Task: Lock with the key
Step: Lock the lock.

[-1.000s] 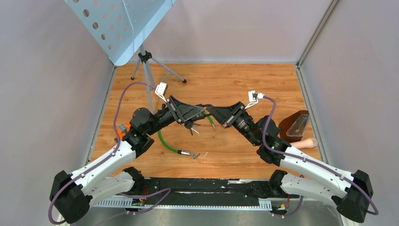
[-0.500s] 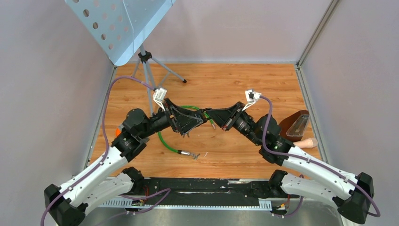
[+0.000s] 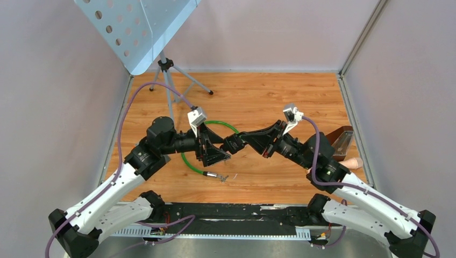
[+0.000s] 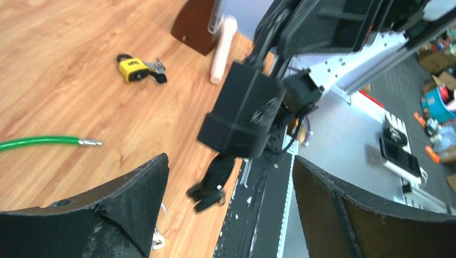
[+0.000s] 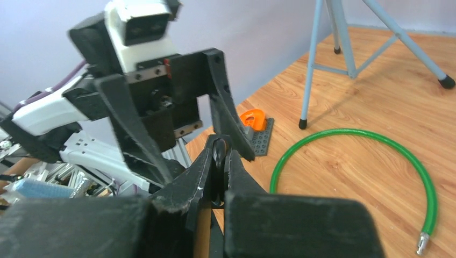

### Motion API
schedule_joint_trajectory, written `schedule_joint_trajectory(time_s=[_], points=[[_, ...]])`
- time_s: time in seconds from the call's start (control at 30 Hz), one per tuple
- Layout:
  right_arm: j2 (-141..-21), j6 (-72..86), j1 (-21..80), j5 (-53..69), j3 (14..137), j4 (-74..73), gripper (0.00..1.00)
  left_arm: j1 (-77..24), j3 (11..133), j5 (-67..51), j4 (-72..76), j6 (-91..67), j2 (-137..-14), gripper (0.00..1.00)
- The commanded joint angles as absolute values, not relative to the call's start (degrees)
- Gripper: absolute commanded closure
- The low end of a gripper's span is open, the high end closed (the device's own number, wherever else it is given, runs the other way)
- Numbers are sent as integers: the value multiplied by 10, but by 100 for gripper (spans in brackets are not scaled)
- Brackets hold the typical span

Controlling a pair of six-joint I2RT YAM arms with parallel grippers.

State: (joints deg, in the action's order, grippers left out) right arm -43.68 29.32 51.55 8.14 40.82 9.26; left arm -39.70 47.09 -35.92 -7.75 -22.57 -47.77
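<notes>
My right gripper (image 5: 218,148) is shut on the shackle of a black padlock (image 5: 217,156). From the left wrist view the key bunch (image 4: 211,188) hangs below it, blurred. My left gripper (image 3: 215,153) is open, its fingers (image 5: 223,102) standing on either side of the right gripper's tip (image 3: 230,144) with nothing gripped. A yellow padlock (image 4: 132,68) lies on the wood floor with small keys beside it; in the top view it is hidden. A green cable (image 3: 188,161) with a metal end (image 3: 215,174) curves under the left gripper.
A music stand on a tripod (image 3: 166,70) stands at the back left. A brown metronome (image 3: 336,142) and a pale cylinder (image 3: 349,163) sit at the right edge. An orange piece on a grey plate (image 5: 253,119) lies behind the left gripper.
The left gripper has opened wide, let go of the black padlock's body and swung nearer. The right gripper, still shut on the black padlock's shackle, has moved slightly right and nearer.
</notes>
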Motion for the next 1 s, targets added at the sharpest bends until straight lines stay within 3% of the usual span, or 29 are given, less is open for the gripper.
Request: schedule_joint_trajectory(time_s=[0.0, 0.07, 0.13, 0.23, 0.43, 0.53, 0.6, 0.67, 0.77, 0.83, 0.97], points=[[-394, 271, 515, 116, 459, 152, 100, -395, 479, -437, -79, -198, -488, 19], [-386, 267, 515, 121, 463, 147, 100, -394, 471, -468, -52, -214, -492, 32], [-381, 264, 515, 125, 467, 142, 100, -394, 470, -497, -27, -229, -497, 39], [-378, 263, 515, 131, 468, 141, 100, -394, 469, -510, -5, -247, -498, 40], [-377, 269, 515, 137, 461, 148, 100, -394, 471, -512, 34, -263, -500, 32], [-377, 275, 515, 140, 458, 158, 100, -394, 470, -522, 54, -275, -515, 36], [-376, 279, 515, 140, 459, 165, 100, -394, 475, -534, 41, -266, -527, 46], [-371, 278, 515, 141, 459, 169, 100, -394, 487, -535, -16, -229, -530, 63], [-363, 271, 515, 145, 461, 164, 100, -394, 493, -532, -47, -203, -522, 94], [-356, 267, 514, 140, 462, 160, 100, -393, 496, -529, -56, -194, -512, 100], [-334, 267, 514, 113, 449, 175, 100, -393, 492, -528, -58, -185, -492, 100]])
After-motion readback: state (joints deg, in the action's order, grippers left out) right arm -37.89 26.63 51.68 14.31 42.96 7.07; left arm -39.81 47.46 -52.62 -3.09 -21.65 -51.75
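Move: The key, sticking out of the black lock's lower end, is almost between the left hand's open fingers: some 1 cm ahead, 2 cm right and 1 cm below. The lock's body is about 2 cm ahead of that hand, 4 cm right and 1 cm above. The green cable's metal end lies about 3 cm ahead, 8 cm right and 25 cm below it. From the right hand, which grips the shackle, the key is roughly 3 cm back, 6 cm left and 3 cm below. The black lock, still held by its shackle, is carried back about 3 cm and up nearly 4 cm by the right hand, which tips slightly upward. The left hand draws back about 4 cm, drifts slightly right, and turns some 15 degrees clockwise; it bobs up and dips again. Its fingers half close, pause, then shut on the key's head beneath the lock. ##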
